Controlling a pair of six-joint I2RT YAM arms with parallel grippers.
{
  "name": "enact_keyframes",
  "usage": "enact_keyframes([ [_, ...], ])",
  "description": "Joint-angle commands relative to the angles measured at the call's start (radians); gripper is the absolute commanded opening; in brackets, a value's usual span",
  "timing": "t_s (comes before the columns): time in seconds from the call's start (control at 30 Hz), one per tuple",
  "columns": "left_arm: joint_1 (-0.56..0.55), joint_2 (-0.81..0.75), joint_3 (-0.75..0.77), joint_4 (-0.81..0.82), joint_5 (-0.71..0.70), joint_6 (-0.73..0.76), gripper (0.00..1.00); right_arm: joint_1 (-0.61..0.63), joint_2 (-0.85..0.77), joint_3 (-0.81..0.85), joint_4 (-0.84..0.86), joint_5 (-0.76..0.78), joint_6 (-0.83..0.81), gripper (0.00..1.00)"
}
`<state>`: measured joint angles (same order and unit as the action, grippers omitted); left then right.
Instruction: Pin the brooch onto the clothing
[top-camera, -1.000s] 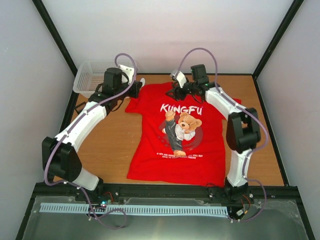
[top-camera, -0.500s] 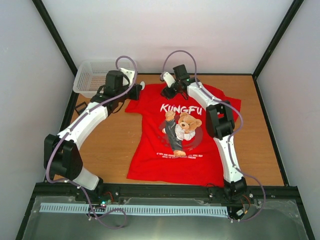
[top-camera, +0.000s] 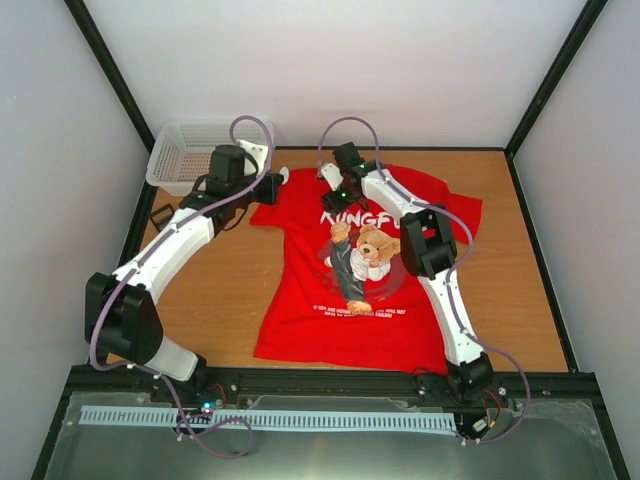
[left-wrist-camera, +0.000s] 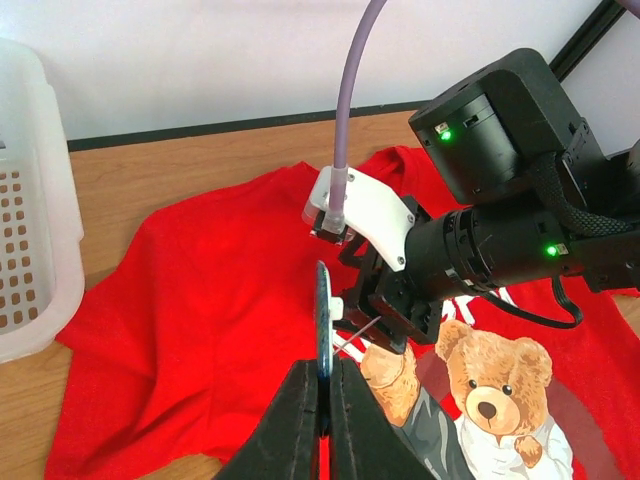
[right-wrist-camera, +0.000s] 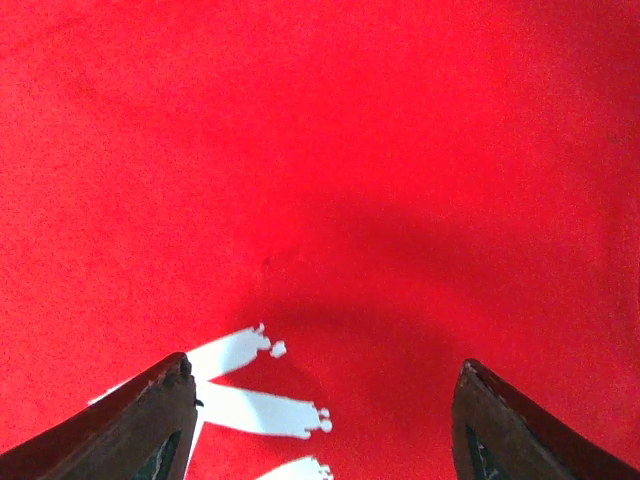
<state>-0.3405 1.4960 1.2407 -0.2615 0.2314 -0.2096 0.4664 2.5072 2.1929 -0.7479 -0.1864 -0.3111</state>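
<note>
The clothing, a red T-shirt (top-camera: 300, 300) with white lettering and a bear print (left-wrist-camera: 495, 400), lies flat on the table. My left gripper (left-wrist-camera: 325, 378) hovers over the shirt's left shoulder area and is shut on the brooch (left-wrist-camera: 323, 310), a thin dark-blue disc seen edge-on with its pin pointing right. My right gripper (right-wrist-camera: 320, 410) is open just above the red fabric by the lettering (right-wrist-camera: 250, 405), with nothing between its fingers. In the left wrist view its black fingers (left-wrist-camera: 390, 315) sit right beside the brooch's pin. From above, both grippers meet near the collar, left (top-camera: 277, 184) and right (top-camera: 335, 196).
A white mesh basket (top-camera: 185, 155) stands at the back left corner, close behind the left arm. Bare wooden table (top-camera: 215, 290) shows on both sides of the shirt. Black frame rails and white walls enclose the workspace.
My right arm has lowered its gripper to just above the shirt by the lettering, and its jaws opened slightly wider. The left gripper has kept hold of the brooch, nearly still.
</note>
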Motion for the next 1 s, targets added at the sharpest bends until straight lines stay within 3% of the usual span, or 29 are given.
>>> enact_keyframes([
  [0.0, 0.003, -0.033, -0.001, 0.013, 0.017, -0.016, 0.01, 0.005, 0.029, 0.021, -0.084, 0.037, 0.027, 0.68],
  [0.37, 0.003, -0.068, -0.012, 0.000, 0.024, -0.007, 0.01, 0.004, 0.124, 0.090, -0.120, 0.066, 0.013, 0.56],
  [0.6, 0.003, -0.081, -0.018, -0.002, 0.029, -0.004, 0.01, 0.005, 0.167, 0.118, -0.174, 0.055, 0.001, 0.33],
  [0.8, 0.003, -0.078, -0.023, 0.009, 0.029, 0.000, 0.01, 0.005, 0.145, 0.134, -0.156, 0.030, -0.021, 0.04],
  [0.97, 0.005, -0.071, -0.023, 0.024, 0.030, -0.005, 0.01, 0.002, 0.098, 0.153, -0.110, -0.055, -0.034, 0.03],
])
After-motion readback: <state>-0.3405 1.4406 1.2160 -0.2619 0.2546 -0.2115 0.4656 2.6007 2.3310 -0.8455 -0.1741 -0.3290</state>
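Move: Right under the right hand, about 2 cm below its open fingertips, lies the clothing where it will be pinched, by the top of the printed K. From that hand the lettering's middle is some 8 cm right and 3 back, the bear print 8 cm right and 14 back, the collar 12 cm ahead and 10 right. The pinch spot lies roughly 10 cm ahead, 11 right and 23 below the left hand, which holds the brooch. Sinking a little under 2 cm to the red cloth, with a small dip back and right and out again, the right hand then stays in place and shuts its fingers from about two-thirds open, pinching the clothing by the K. The left hand keeps its grip on the brooch and draws slightly up and back, about 1 cm each way. ##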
